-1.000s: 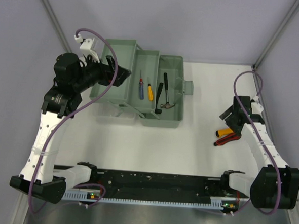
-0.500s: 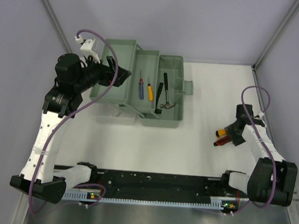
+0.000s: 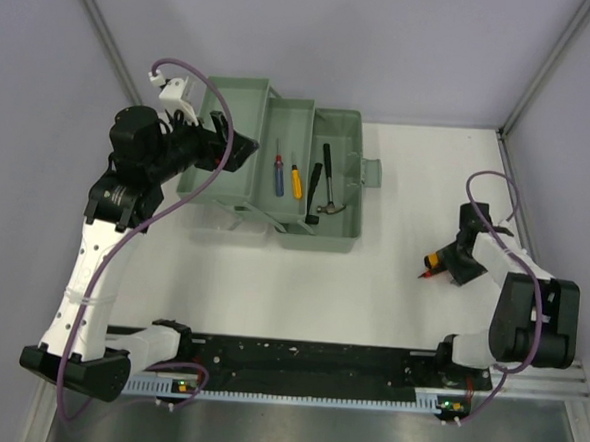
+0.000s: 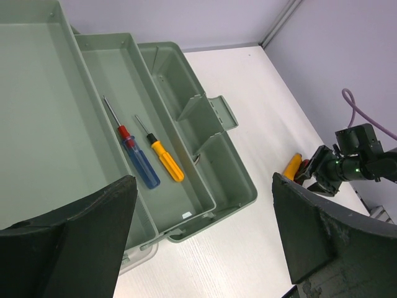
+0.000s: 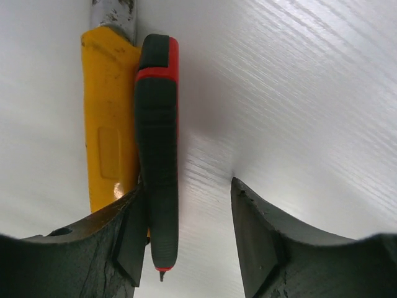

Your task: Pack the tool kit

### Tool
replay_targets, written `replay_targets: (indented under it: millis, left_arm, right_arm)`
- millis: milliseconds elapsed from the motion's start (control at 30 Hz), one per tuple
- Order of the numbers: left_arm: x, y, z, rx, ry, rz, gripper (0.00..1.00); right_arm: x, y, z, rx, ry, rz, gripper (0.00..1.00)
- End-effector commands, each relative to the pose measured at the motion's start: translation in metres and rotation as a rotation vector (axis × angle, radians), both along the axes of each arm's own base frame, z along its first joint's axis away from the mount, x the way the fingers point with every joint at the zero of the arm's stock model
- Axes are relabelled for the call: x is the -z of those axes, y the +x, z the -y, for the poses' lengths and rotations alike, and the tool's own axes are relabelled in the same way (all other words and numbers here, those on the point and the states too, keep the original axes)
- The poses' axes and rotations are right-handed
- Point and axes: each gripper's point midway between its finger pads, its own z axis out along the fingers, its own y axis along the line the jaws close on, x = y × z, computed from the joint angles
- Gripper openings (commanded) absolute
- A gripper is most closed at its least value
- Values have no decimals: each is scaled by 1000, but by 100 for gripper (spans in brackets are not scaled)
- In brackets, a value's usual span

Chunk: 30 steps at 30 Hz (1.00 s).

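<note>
The pale green toolbox point(image 3: 353, 190) stands open at the back left, its trays stepped out. In it lie a blue screwdriver point(image 3: 278, 176), a yellow screwdriver point(image 3: 296, 181), a small hammer point(image 3: 329, 189) and a black-handled tool point(image 3: 315, 194). My left gripper point(image 3: 241, 148) hovers wide open over the box, holding nothing. On the table at the right, the yellow utility knife point(image 5: 108, 124) and the red utility knife point(image 5: 156, 155) lie side by side. My right gripper point(image 5: 189, 248) is down on them, open. The red knife rests against its left finger point(image 5: 93, 248), with a gap to the right finger point(image 5: 273, 248). The yellow knife lies outside the jaws.
The left wrist view shows both screwdrivers point(image 4: 139, 164) in the middle tray, the box rim point(image 4: 242, 186) and the right arm point(image 4: 347, 164) far off beside the yellow knife point(image 4: 292, 166). Metal frame posts rise at both back corners. Purple cables loop off each arm.
My right arm folded down and toward the knives, and its jaws narrowed around the red knife. The left arm has not moved.
</note>
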Motion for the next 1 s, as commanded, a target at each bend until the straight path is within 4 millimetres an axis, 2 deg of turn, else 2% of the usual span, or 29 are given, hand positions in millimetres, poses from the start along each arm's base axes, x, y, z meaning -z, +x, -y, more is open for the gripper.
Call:
replay_targets:
  millis: [0, 100, 200, 367, 467, 567, 633, 733, 800, 933, 967]
  left_arm:
    - [-12, 0, -2, -8, 9, 60, 93]
    - [-12, 0, -3, -11, 11, 60, 93]
    - [-11, 0, -3, -12, 12, 58, 93]
    - [-11, 1, -2, -8, 10, 58, 93]
    - [-12, 0, -1, 0, 4, 58, 93]
    - [-15, -2, 2, 21, -6, 63, 93]
    - [-18, -4, 6, 44, -15, 70, 93]
    - [-19, -8, 16, 110, -41, 66, 93]
    - [-22, -16, 29, 204, -70, 69, 93]
    - [-27, -34, 56, 398, -142, 72, 93]
    - [-26, -38, 63, 438, -153, 71, 93]
  right_arm:
    - [9, 6, 7, -15, -18, -28, 52]
    - [15, 4, 6, -12, -12, -45, 52]
    - [16, 4, 6, -11, -17, -42, 45]
    - [0, 15, 9, -32, -32, 19, 11]
    - [-20, 25, 10, -55, -48, 81, 0]
    - [-55, 38, 10, -83, -60, 178, 0]
    - [-86, 47, 6, -98, -53, 262, 0]
    - [-152, 70, -12, -161, -12, 472, 0]
    - [-195, 91, -36, -260, 57, 623, 0]
    - [-254, 116, -103, -530, 236, 845, 0]
    - [-270, 117, -132, -636, 277, 905, 0]
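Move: The red utility knife lies between the right gripper's open fingers, its middle about 2 cm ahead, 1 cm to the right and 1 cm below. The yellow tool lies beside it, 5 cm ahead of this hand and 1 cm left; the open toolbox's right compartment is some 23 cm ahead, 41 cm left and slightly above. From the left hand, the knife is roughly 62 cm right, 6 cm back and 40 cm down. Ease the right gripper about 1.5 cm forward, sinking slightly, and shut its fingers across the red knife's body. Then lift the knife fast, some 20 cm up and 10 cm forward, bearing left towards the toolbox late on, while tipping the fingers up nearly 40 degrees. At the end swing the open left gripper slightly right and back, turning clockwise. ##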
